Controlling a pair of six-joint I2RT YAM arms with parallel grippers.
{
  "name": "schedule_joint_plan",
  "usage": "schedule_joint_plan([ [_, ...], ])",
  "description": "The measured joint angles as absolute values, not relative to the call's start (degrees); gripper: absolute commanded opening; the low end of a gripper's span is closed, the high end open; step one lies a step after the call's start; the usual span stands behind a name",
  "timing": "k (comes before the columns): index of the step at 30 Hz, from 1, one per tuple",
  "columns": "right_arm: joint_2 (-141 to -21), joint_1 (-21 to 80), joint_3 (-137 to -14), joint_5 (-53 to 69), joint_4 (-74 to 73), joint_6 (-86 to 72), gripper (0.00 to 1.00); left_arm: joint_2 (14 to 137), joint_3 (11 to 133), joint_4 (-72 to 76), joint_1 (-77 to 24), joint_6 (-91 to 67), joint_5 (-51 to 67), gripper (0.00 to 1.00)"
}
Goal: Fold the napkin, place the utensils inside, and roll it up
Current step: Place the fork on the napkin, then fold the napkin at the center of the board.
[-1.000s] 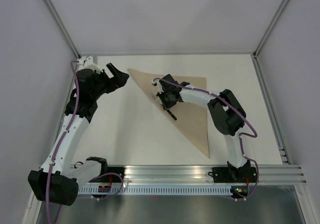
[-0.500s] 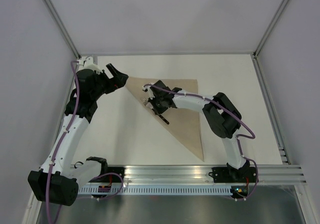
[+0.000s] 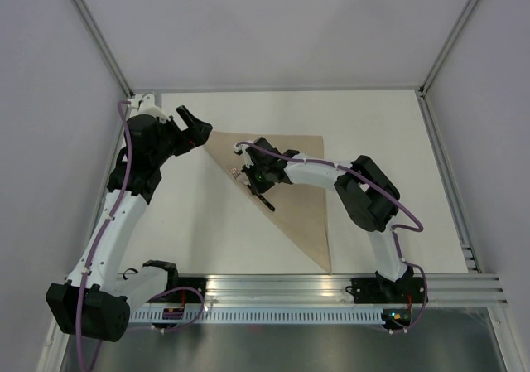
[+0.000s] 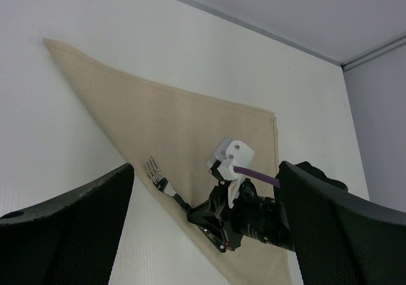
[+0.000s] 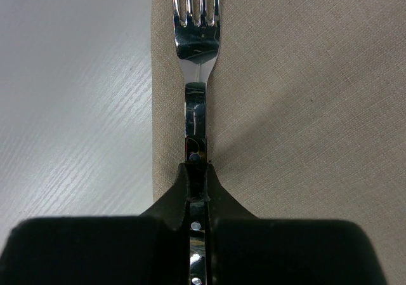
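The tan napkin [image 3: 294, 186] lies folded into a triangle, its long edge running from the far left corner to a near tip. A fork [image 3: 238, 171] with silver tines lies along that edge, tines pointing far left. My right gripper [image 3: 258, 183] is shut on its handle. In the right wrist view the fingertips [image 5: 188, 182] pinch the fork [image 5: 196, 44] just inside the napkin [image 5: 304, 107] edge. My left gripper [image 3: 195, 128] hangs open over the napkin's far left corner. Its wrist view shows the napkin [image 4: 177, 117], the fork [image 4: 153, 171] and the right gripper.
White table [image 3: 207, 223] with a metal rail [image 3: 331, 285] along the near edge. Grey walls stand on the left, right and far sides. The right arm [image 3: 364, 190] stretches across the napkin from the right.
The right gripper has moved left with the fork, and the napkin has slid left with it. The left gripper stayed open and nearly still.
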State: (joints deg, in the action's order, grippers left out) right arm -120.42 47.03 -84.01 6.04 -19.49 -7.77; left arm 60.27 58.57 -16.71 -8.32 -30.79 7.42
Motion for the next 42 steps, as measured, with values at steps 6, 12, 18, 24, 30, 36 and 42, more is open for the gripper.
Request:
schedule_joint_plan([
  [6,-120.3,47.0,-83.9,6.5,-19.4,-8.2,0.08,60.4,58.6,-16.7,-8.3,-30.8,7.4,0.99],
  [12,-120.0,47.1,-83.7,7.5,-20.0,-8.3,0.38,60.4,58.6,-16.7,-8.3,-30.8,7.4,0.99],
  [18,-118.9,47.6,-83.9,8.5,-23.6,-6.7,0.54,60.4,58.6,-16.6,-8.3,-30.8,7.6,1.0],
  [24,-117.1,46.8,-86.8,10.2,-29.5,-4.7,0.61,60.4,58.6,-16.0,-8.3,-30.4,8.6,1.0],
  [30,-110.5,39.2,-92.2,15.0,-32.4,-4.5,0.62,59.1,57.3,-12.4,-10.9,-28.4,9.1,1.0],
  [36,-104.3,18.4,-94.1,21.7,-31.9,-6.3,0.61,56.9,51.0,-5.6,-33.6,-21.6,-0.3,1.0],
  [42,-102.8,2.0,-90.3,24.7,-31.3,-7.3,0.6,56.7,34.9,9.1,-57.2,-11.8,-12.6,1.0],
])
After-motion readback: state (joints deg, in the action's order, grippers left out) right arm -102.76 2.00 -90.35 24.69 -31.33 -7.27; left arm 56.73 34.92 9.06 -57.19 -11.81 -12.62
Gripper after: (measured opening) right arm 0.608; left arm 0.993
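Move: The right gripper is closed on the fork's handle, the fork already lying on the napkin along its diagonal fold. From that hand, the napkin's far-right corner is some 16 cm ahead and 19 cm right; its near tip is about 24 cm back and 20 cm right, all at table height. From the open left gripper, hovering about 27 cm above the table, the near tip lies roughly 27 cm back and 32 cm right, and the fork 3 cm back and 12 cm right. Open the right gripper a bit over halfway to let go of the fork, easing back about 2 cm as it opens, then lift away and swing right and forward past the napkin's far-right corner, turning clockwise. Late on, bring the still-open left gripper about 19 cm right, 13 cm back and 8 cm down towards the napkin's near tip, turning it clockwise and tipping it down. ##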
